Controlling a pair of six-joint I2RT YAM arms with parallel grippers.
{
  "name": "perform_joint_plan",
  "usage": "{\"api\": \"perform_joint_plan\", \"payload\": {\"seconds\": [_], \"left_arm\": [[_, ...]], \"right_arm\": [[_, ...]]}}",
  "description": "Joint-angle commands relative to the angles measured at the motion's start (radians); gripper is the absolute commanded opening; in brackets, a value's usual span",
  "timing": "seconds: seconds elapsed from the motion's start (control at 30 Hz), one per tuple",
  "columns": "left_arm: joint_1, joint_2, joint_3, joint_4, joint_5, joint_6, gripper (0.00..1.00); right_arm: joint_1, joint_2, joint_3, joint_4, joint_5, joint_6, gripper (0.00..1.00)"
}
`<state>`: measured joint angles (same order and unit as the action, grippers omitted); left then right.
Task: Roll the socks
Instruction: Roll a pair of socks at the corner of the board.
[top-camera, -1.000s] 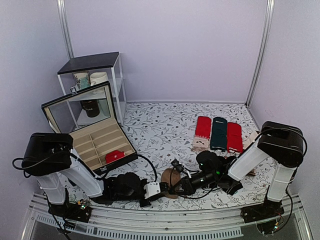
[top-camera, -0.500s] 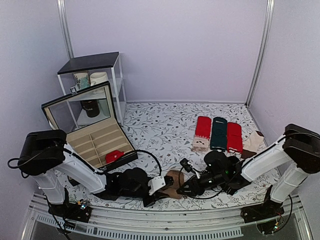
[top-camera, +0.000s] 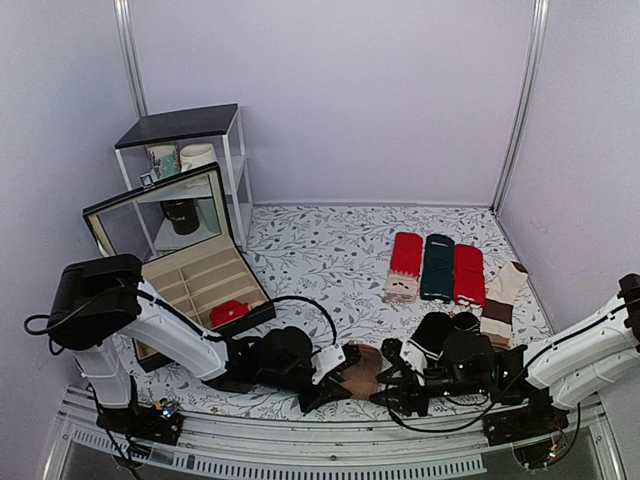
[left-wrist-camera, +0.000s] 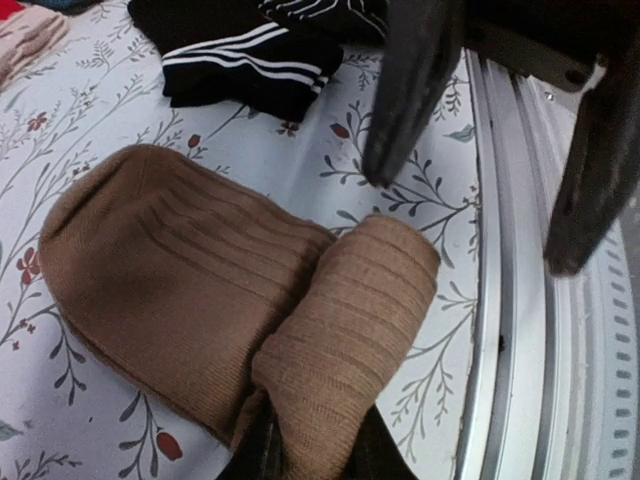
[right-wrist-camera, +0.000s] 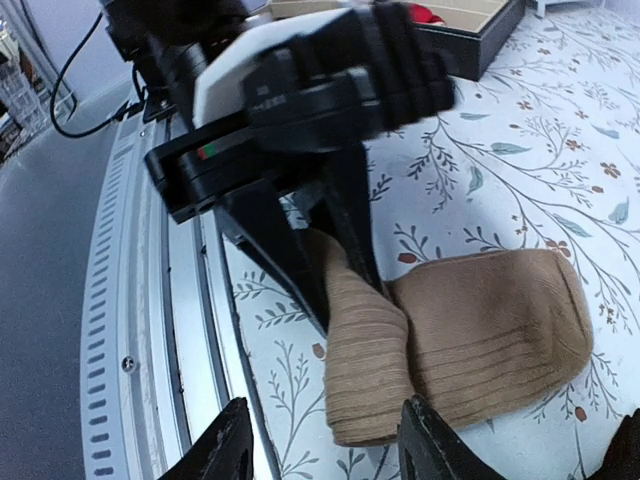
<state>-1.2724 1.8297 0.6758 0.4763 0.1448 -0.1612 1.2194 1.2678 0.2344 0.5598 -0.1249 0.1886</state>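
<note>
The brown socks (top-camera: 365, 368) lie as a thick folded bundle near the table's front edge. One ribbed end (left-wrist-camera: 350, 320) sticks out from the wider part (left-wrist-camera: 170, 270). My left gripper (left-wrist-camera: 312, 448) is shut on that ribbed end, its dark fingers (left-wrist-camera: 262, 452) showing on either side at the bottom of the left wrist view. In the top view my left gripper (top-camera: 332, 378) sits just left of the bundle. My right gripper (right-wrist-camera: 328, 440) stands open, its fingers (right-wrist-camera: 228, 445) raised clear of the ribbed end (right-wrist-camera: 365, 370) with nothing between them. From above, my right gripper (top-camera: 396, 384) is just right of the bundle.
An open compartment box (top-camera: 195, 285) holds a red bundle (top-camera: 230, 312) at the left. Red and dark green flat socks (top-camera: 437, 268) lie at the back right, a striped tan sock (top-camera: 500, 300) beside them. Black striped socks (left-wrist-camera: 250, 60) are close by. The metal rail (top-camera: 320, 455) runs along the front.
My left gripper has closed on the socks' ribbed end and shifted right with the bundle. My right gripper has let go, opened and drawn back to the right.
</note>
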Motion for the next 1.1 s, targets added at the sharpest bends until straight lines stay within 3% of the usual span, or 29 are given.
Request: {"api": "perform_joint_plan", "payload": {"seconds": [0.0, 0.37, 0.6, 0.83, 0.93, 1.07], "left_arm": [[0.003, 0.115, -0.045, -0.304, 0.068, -0.04, 0.0], [0.009, 0.12, -0.046, -0.301, 0.074, -0.044, 0.0], [0.008, 0.127, -0.05, -0.289, 0.079, -0.044, 0.0], [0.008, 0.113, -0.057, -0.281, 0.059, -0.041, 0.0], [0.01, 0.091, -0.064, -0.262, 0.038, -0.041, 0.0], [0.01, 0.071, -0.054, -0.233, 0.018, -0.026, 0.13]], "right_arm": [[0.08, 0.014, -0.011, 0.076, 0.134, -0.137, 0.5], [0.139, 0.215, 0.078, 0.067, 0.277, -0.163, 0.51], [0.139, 0.234, 0.07, 0.035, 0.295, -0.066, 0.42], [0.14, 0.305, 0.077, -0.006, 0.252, 0.03, 0.28], [0.146, 0.33, 0.071, -0.017, 0.241, 0.089, 0.14], [0.145, 0.329, 0.043, -0.023, 0.228, 0.177, 0.05]]}}
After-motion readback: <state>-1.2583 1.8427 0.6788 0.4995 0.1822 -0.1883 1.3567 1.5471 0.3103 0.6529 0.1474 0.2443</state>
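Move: From the right hand, open and empty, the right end of the brown sock's rolled part lies about 2 cm left and 4 cm below, level with it fore and aft. The sock's flat part lies some 5 cm ahead, 3 cm left and 6 cm down; the black striped socks are about 11 cm right, 11 cm ahead and 6 cm down. From the left hand, already pinching the roll's other end, the right end lies about 5 cm to the right and 1 cm up. The right fingers come to pinch the roll's right end, one pad on each side: the hand first eases back about 1 cm, then sinks roughly 4 cm while working forward again and some 2 cm left, tilting by about 10 degrees, and closes from half open to nearly shut late in the descent. The left hand holds almost still and keeps its grip on the left end. ##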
